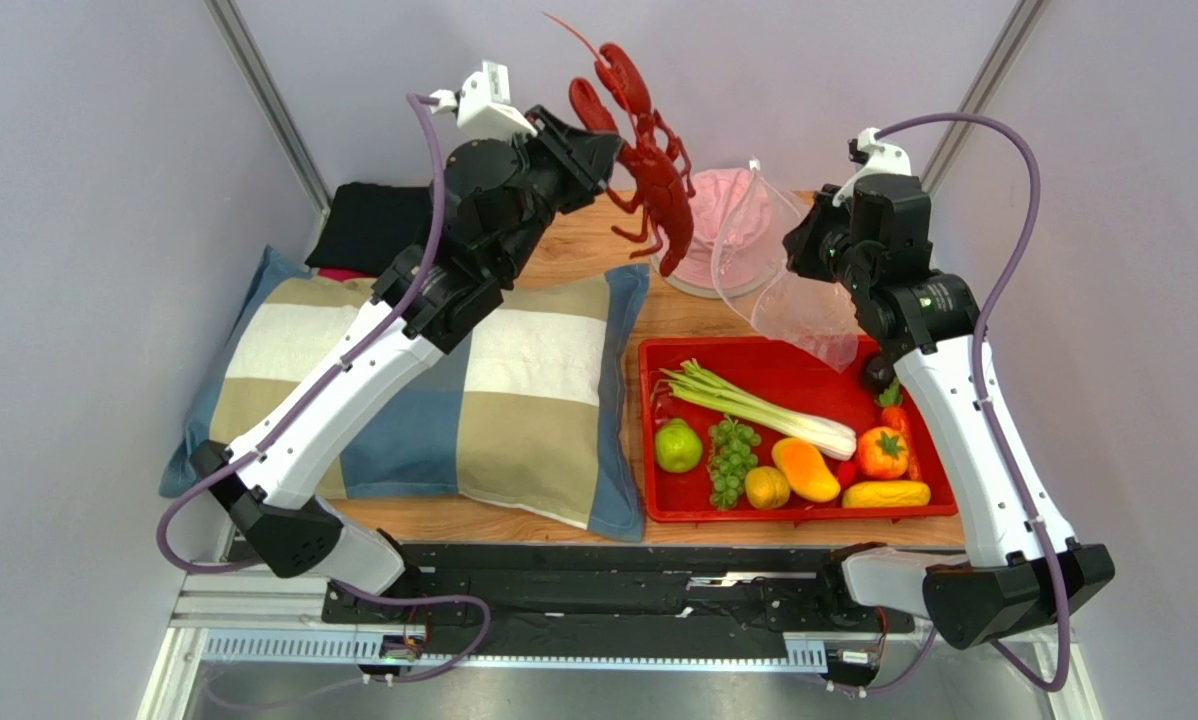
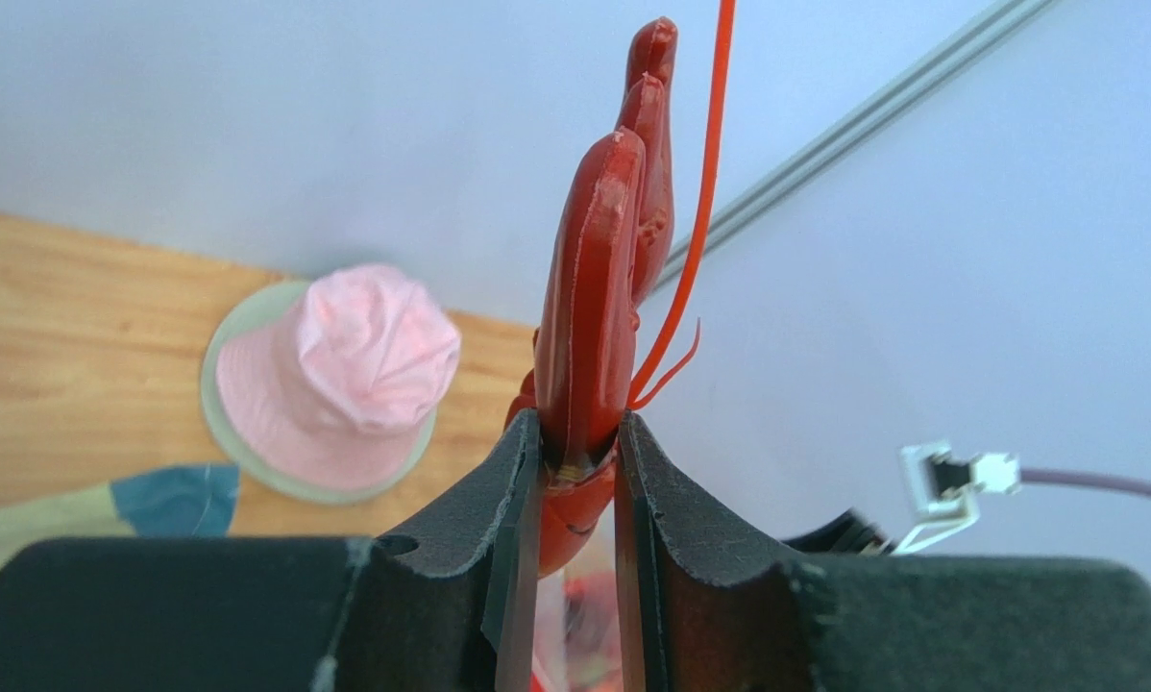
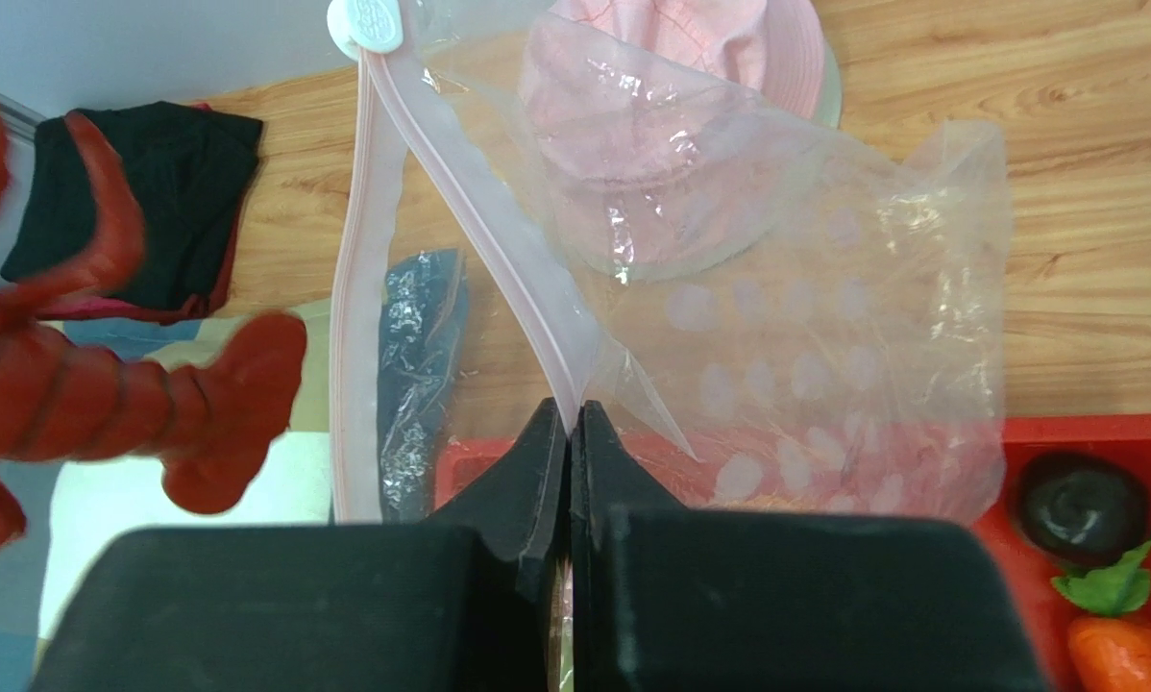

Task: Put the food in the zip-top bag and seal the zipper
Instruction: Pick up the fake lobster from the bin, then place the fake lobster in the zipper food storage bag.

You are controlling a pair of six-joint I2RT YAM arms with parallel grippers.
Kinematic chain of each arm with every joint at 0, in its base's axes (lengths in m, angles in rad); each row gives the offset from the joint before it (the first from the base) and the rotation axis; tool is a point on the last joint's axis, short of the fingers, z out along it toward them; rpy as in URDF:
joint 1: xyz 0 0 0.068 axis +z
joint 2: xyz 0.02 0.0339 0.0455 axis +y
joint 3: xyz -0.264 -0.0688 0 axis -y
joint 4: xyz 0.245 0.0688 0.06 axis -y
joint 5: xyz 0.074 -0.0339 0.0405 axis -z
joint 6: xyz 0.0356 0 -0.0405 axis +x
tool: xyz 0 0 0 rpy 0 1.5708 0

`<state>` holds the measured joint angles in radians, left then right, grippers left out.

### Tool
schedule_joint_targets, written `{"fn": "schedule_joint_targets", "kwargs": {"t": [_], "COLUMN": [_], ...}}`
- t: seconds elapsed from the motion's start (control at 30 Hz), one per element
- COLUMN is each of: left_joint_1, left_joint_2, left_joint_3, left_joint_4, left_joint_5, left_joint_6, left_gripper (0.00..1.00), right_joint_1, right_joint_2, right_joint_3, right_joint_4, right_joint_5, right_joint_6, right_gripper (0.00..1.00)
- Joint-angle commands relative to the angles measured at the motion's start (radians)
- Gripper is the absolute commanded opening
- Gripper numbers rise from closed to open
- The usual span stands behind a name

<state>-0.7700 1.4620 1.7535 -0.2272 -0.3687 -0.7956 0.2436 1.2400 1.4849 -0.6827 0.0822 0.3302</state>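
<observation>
My left gripper (image 1: 608, 162) is shut on the red lobster (image 1: 647, 162) and holds it high above the table's back; its claw stands up between my jaws in the left wrist view (image 2: 603, 310). My right gripper (image 3: 571, 421) is shut on the pale pink zipper (image 3: 459, 202) edge of the clear dotted zip-top bag (image 3: 812, 346), which hangs open over the tray's far end (image 1: 783, 278). The lobster's tail shows at the left of the right wrist view (image 3: 177, 404). The celery stalk (image 1: 755, 402), green apple (image 1: 677, 446) and grape bunch (image 1: 731, 458) lie in the red tray (image 1: 665, 360).
A pink hat (image 1: 725, 218) on a round plate sits behind the bag. A checked pillow (image 1: 455, 393) lies left of the tray, black cloth (image 1: 368, 222) behind it. A carrot, tomato, mango and corn also lie in the tray.
</observation>
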Motion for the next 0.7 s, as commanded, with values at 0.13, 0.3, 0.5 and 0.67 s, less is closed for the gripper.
{"fn": "schedule_joint_targets", "kwargs": {"t": [0.13,0.3,0.5,0.67], "left_joint_1": [0.009,0.009,0.009,0.009], "left_joint_2": [0.119,0.188,0.227,0.230], "left_joint_3": [0.239,0.366,0.454,0.482], "left_joint_4": [0.106,0.072,0.055,0.043], "left_joint_5": [-0.029,-0.013,-0.003,0.004], "left_joint_6": [0.049,0.026,0.018,0.004], "left_gripper": [0.00,0.00,0.00,0.00], "right_joint_1": [-0.007,-0.013,-0.020,-0.026], "right_joint_2": [0.033,0.068,0.111,0.128], "right_joint_3": [0.094,0.117,0.144,0.149], "right_joint_4": [0.012,0.008,0.008,0.021], "right_joint_5": [0.013,0.007,-0.019,-0.050], "right_joint_6": [0.142,0.236,0.283,0.314], "right_gripper": [0.00,0.00,0.00,0.00]}}
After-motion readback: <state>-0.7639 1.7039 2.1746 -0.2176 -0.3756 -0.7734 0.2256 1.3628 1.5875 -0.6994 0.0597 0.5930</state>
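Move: From the left gripper, which already holds the red lobster, the mouth of the bag lies about 13 cm to the right, 3 cm farther out and some 16 cm lower. The pink hat is roughly 18 cm ahead, 15 cm right and 44 cm below; the red bin's middle is 11 cm back, 24 cm right and 46 cm down. For the right gripper, pinching the bag's rim, the lobster's middle is level ahead, about 16 cm left and 10 cm above. Keep the left gripper closed on the lobster and lift it about 8 cm, easing some 3 cm forward at first, so that it climbs higher over the bag's level, fingers tipping slightly upward. Meanwhile hold the bag pinched with the right gripper, carry it about 3 cm forward and roll its left side up some 15 degrees. ##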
